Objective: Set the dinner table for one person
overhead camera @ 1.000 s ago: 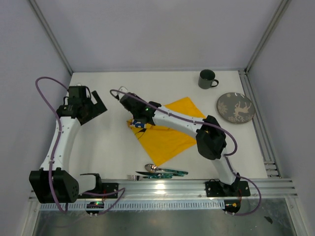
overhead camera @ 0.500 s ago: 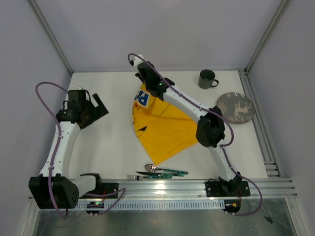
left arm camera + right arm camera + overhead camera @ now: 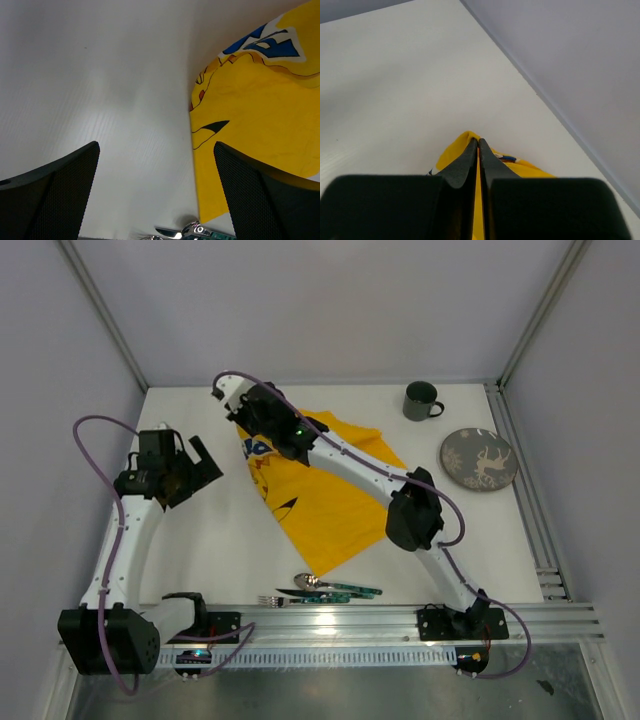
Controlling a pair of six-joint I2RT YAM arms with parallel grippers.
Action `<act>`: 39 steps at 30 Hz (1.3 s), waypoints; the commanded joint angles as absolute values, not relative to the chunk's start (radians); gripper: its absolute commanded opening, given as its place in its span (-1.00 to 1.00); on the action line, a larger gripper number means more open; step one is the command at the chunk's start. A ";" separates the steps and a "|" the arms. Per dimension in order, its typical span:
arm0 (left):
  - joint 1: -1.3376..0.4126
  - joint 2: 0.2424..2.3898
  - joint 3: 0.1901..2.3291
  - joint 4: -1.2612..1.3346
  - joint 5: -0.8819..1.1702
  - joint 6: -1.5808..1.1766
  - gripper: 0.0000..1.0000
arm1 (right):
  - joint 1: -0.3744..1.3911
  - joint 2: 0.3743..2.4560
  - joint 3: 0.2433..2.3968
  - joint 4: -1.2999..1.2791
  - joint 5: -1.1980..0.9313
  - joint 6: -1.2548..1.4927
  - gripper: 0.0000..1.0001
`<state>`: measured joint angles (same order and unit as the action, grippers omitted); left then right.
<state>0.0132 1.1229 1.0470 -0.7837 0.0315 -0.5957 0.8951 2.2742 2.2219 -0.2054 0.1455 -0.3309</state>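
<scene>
On the white dinner table (image 3: pixel 215 540) lies a yellow cartoon-printed cloth (image 3: pixel 330 500), spread out from the middle toward the back left. My right gripper (image 3: pixel 245 428) is shut on its far-left corner; in the right wrist view the fingertips (image 3: pixel 478 142) pinch a fold of the yellow cloth (image 3: pixel 461 146). To the left of the cloth my left gripper (image 3: pixel 203 468) hovers open with nothing in it. The left wrist view shows the gripper (image 3: pixel 156 146) over bare tabletop, the cloth's edge (image 3: pixel 250 110) to its right.
A dark green mug (image 3: pixel 422 400) stands at the back right, and a grey patterned plate (image 3: pixel 478 459) lies in front of it. Cutlery with green handles (image 3: pixel 328 589) lies near the front edge, also seen as cutlery (image 3: pixel 195 231) in the left wrist view. Frame posts border the table.
My right gripper carried the cloth's corner from the middle to the back, then leftward, unfolding the cloth. The left gripper barely shifted and stayed open.
</scene>
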 commanded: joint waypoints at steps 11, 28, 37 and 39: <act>0.011 1.104 1.019 -0.759 0.095 -0.598 0.98 | 0.954 2.298 2.201 -0.112 0.336 -0.311 0.28; 0.012 1.149 1.017 -0.718 0.101 -0.612 0.98 | 0.937 1.798 1.521 -0.426 0.485 0.205 0.41; 0.012 1.209 1.065 -0.710 0.092 -0.614 0.98 | 0.937 1.698 1.255 -0.430 0.309 0.357 0.41; 0.012 1.219 1.083 -0.710 0.089 -0.614 0.98 | 0.937 1.712 1.208 -0.407 0.250 0.388 0.41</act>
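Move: The right hand still pinches the far-left end of the yellow napkin, lifted; the napkin's middle, where it goes next, lies about 13 cm back, 19 cm to its right and 25 cm below. Seen from this hand, the spoon is some 36 cm back and 22 cm right, the fork 39 cm back and 14 cm right, the green mug 7 cm farther out and 42 cm right. From the left hand the napkin's middle is about 27 cm right, 2 cm ahead. Easing a few centimetres left and down, the right hand opens its fingers wide and lets go of the napkin's end, then swings right, back and down to hang open over the napkin's middle, some 18 cm right and 14 cm lower. On the way it turns clockwise and its fingers tip about 30 degrees towards the table. The empty, open left hand sinks about 3 cm beside the napkin. ##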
